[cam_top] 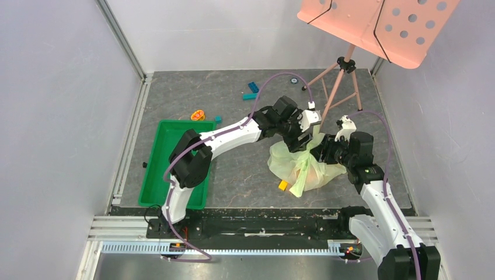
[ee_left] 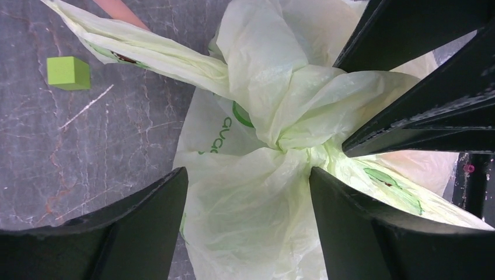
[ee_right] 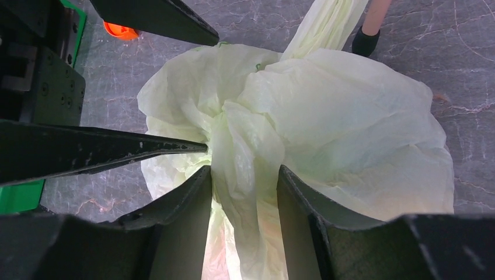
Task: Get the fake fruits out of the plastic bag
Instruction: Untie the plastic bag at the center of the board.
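The plastic bag (cam_top: 300, 166) lies crumpled on the grey floor, pale green and bunched at its top. The fake fruits are hidden inside it; only a faint orange-pink tint shows through (cam_top: 313, 172). My right gripper (ee_right: 242, 195) is closing on a gathered fold of the bag (ee_right: 245, 151), seen from above at the bag's right side (cam_top: 324, 153). My left gripper (ee_left: 248, 201) is open wide, with the bag (ee_left: 257, 210) between its fingers and just over the bag's top in the top view (cam_top: 306, 139). The two grippers' fingertips nearly meet at the bunch.
A rigid green tray (cam_top: 153, 175) stands at the left. A flat orange piece (cam_top: 198, 115) and blue blocks (cam_top: 252, 88) lie behind it. A yellow block (cam_top: 282, 185) is by the bag's front and a green cube (ee_left: 68, 72) behind the bag. A pink music stand's legs (cam_top: 341, 81) stand just behind.
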{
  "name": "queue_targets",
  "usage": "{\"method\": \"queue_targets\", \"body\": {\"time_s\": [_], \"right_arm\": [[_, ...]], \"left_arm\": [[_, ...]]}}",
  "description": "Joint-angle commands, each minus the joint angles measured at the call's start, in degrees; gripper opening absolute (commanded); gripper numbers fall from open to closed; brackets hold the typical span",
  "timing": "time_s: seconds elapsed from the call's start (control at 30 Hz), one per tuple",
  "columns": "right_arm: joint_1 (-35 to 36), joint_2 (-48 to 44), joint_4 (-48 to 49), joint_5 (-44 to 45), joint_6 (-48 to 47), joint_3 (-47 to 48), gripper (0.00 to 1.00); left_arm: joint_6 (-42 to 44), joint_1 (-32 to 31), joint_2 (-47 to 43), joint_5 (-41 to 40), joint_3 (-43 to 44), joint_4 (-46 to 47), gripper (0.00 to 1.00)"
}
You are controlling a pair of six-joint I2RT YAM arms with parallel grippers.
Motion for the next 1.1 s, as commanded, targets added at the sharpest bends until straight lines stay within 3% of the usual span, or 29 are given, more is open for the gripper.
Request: {"method": "queue_targets", "body": {"time_s": [0.0,0.13,0.2,0.27,0.33,0.4,0.47,0.5,0.73,0.93,1.07], "right_arm": [[-0.2,-0.3,2.1,-1.5,-0.1,-0.2,0.46],[-0.2,-0.4,2.2,-1.6,-0.1,-0.2,0.41],[-0.2,-0.4,2.2,-1.2,-0.1,-0.2,0.39],[-0.2,-0.5,2.2,-0.7,0.2,-0.2,0.38],[-0.2,-0.5,2.6,-0.6,0.6,-0.3,0.33],[-0.2,-0.7,3.2,-0.5,1.0,-0.4,0.21],[-0.2,-0.8,3.4,0.0,1.6,-0.4,0.01],[-0.2,-1.0,3.5,0.6,2.0,-0.3,0.00],[-0.2,-3.5,3.2,6.4,5.3,1.3,0.00],[-0.4,-2.0,3.4,8.4,11.2,2.9,0.00],[-0.9,-1.5,3.6,11.2,14.7,2.9,0.00]], "left_arm": [[1.8,0.7,1.5,1.8,4.3,-2.5,0.80],[0.7,1.3,3.5,3.5,6.8,-5.6,0.67],[-0.1,1.5,3.5,4.3,7.2,-6.2,0.53],[-0.9,1.6,3.2,4.6,6.8,-6.2,0.30],[-1.6,1.7,2.5,4.9,6.2,-5.9,0.24],[-2.4,1.7,1.7,5.0,5.5,-5.3,0.18],[-3.2,1.7,0.8,4.9,4.6,-4.8,0.08],[-3.7,1.7,0.2,4.8,4.2,-4.6,0.04],[-11.1,3.7,-8.9,1.3,-4.7,3.4,0.02],[-20.2,10.3,-16.6,4.5,-11.7,7.9,0.02],[-21.8,12.1,-22.4,0.9,-19.5,10.7,0.02]]}}
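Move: Around the knot at the top of the plastic bag both hands are already in place: it lies about 2 cm back, 3 cm right and 2 cm below the open left hand. From the right hand the knot is some 1 cm ahead, 3 cm left and 2 cm down. A yellow block sits on the table 14 cm back, 4 cm left and 12 cm below the left hand; a green block is 11 cm ahead, 4 cm right of that hand, equally low. Pinching the bunched plastic beside the knot, the left hand sinks about 1 cm as its wide fingers shut, then hauls left about 8 cm and up nearly as much, edging forward and swinging counter-clockwise. Meanwhile the right closes its half-open fingers on the fold between them, then rises and eases forward about 2 cm with a slight clockwise turn. ##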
